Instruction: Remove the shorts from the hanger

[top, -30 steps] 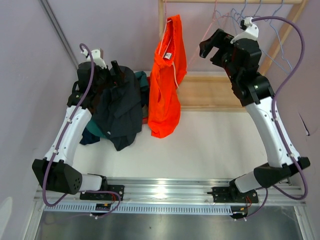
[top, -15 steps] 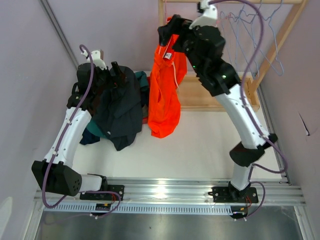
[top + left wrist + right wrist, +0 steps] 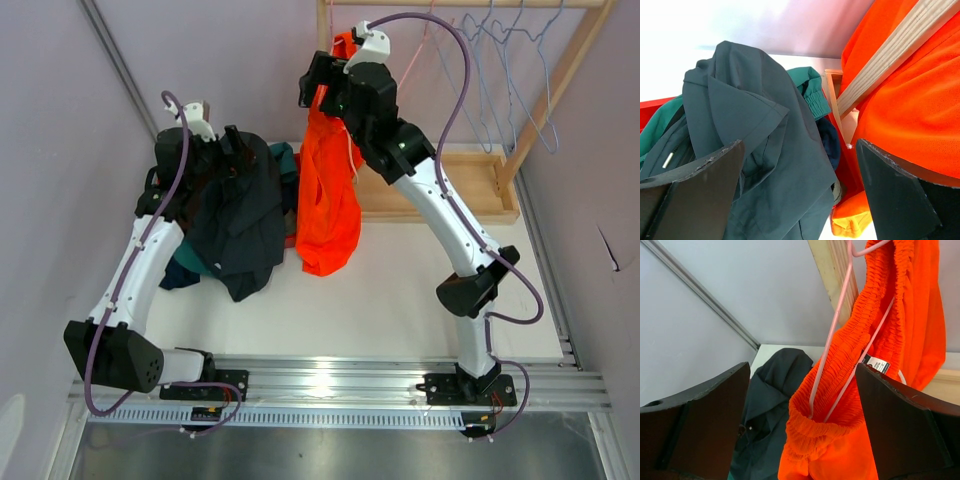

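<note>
The bright orange shorts (image 3: 328, 190) hang by their waistband on a pink hanger (image 3: 832, 335) from the wooden rack. My right gripper (image 3: 318, 85) is open, high at the top of the shorts; in the right wrist view (image 3: 802, 367) the waistband (image 3: 840, 410) and hanger wire lie between the wide jaws, not touched. My left gripper (image 3: 225, 140) is open; the charcoal grey shorts (image 3: 240, 220) lie on the pile ahead of its jaws (image 3: 800, 142). Teal shorts (image 3: 810, 90) and navy shorts (image 3: 830, 145) peek out behind the grey. Olive shorts cannot be made out.
The rack's wooden post (image 3: 832, 270) stands just behind the orange shorts, its base (image 3: 440, 185) to the right. Several empty wire hangers (image 3: 520, 40) hang at the upper right. A red container edge (image 3: 842, 160) shows under the pile. A grey wall (image 3: 60, 120) is close on the left.
My right arm has swung left from the empty hangers to the top of the orange shorts. The left arm and the pile of shorts have not moved.
</note>
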Available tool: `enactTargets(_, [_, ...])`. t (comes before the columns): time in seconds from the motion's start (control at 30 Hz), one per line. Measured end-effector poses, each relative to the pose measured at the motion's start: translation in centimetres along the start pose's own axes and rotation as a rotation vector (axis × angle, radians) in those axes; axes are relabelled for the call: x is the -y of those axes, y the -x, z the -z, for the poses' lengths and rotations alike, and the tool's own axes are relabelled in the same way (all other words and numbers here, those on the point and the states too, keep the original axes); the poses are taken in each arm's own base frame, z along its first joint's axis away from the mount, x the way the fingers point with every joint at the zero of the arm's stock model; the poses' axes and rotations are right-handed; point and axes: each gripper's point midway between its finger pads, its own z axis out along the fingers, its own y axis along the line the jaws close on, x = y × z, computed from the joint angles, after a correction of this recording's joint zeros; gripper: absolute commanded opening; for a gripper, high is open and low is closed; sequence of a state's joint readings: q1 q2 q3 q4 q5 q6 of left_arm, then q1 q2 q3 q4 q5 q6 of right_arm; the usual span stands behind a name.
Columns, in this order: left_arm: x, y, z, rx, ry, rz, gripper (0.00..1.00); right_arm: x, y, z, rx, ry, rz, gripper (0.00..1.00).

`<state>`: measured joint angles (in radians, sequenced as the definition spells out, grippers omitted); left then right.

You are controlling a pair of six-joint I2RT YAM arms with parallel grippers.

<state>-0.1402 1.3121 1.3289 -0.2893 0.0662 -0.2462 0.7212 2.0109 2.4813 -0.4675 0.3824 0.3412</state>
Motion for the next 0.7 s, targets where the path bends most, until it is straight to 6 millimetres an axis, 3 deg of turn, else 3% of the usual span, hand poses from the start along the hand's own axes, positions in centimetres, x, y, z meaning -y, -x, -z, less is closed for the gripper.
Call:
enactTargets(0.13, [0.1, -0.3, -0.1, -0.005, -0.008, 0.001, 0.99, -0.4, -0.4, -0.6, 0.009, 0.003, -0.011, 0.9])
enactTargets(0.3, [0.3, -0.2, 0.0, -0.001, -0.017, 0.0, 0.99, -0.2, -2.5, -1.9, -0.012, -0.013, -0.014, 0.82])
enactTargets(0.47, [0.4, 0.2, 0.1, 0.012, -0.022, 0.0, 0.99, 0.2, -3.9, -2.7, -0.028, -0.029, -0.011, 0.49])
enactTargets(0.53, [0.5, 0.3, 0.1, 0.013, -0.025, 0.001, 0.99, 0.2, -3.9, -2.9, -0.021, -0.031, -0.016, 0.41])
enactTargets(0.63, [0.6, 0.3, 0.2, 0.015, -0.03, 0.006, 0.99, 0.1, -3.9, -3.1, -0.012, -0.03, -0.023, 0.37])
enactTargets(0.7, [0.6, 0.4, 0.3, 0.016, -0.031, 0.006, 0.99, 0.2, -4.0, -3.1, -0.011, -0.032, -0.021, 0.26])
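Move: Just ahead of the right hand is the near end of the pink hanger, about 4 cm forward, 3 cm left and 4 cm below, sitting inside the orange shorts' waistband. The shorts' middle hangs some 5 cm ahead, 2 cm right and 20 cm down; the heaped charcoal shorts lie roughly 18 cm left, 4 cm back and 33 cm down. From the left hand that hanger end is about 9 cm ahead, 15 cm right and 10 cm up. Sinking about 4 cm while pushing some 2 to 3 cm forward and as much left, the right hand brings its open fingers down astride the pink hanger's wire where it runs into the orange waistband. Late in the descent the fingers begin closing quickly, and go on closing as the hand comes to a stop, to about a third open, with the wire between the tips. ##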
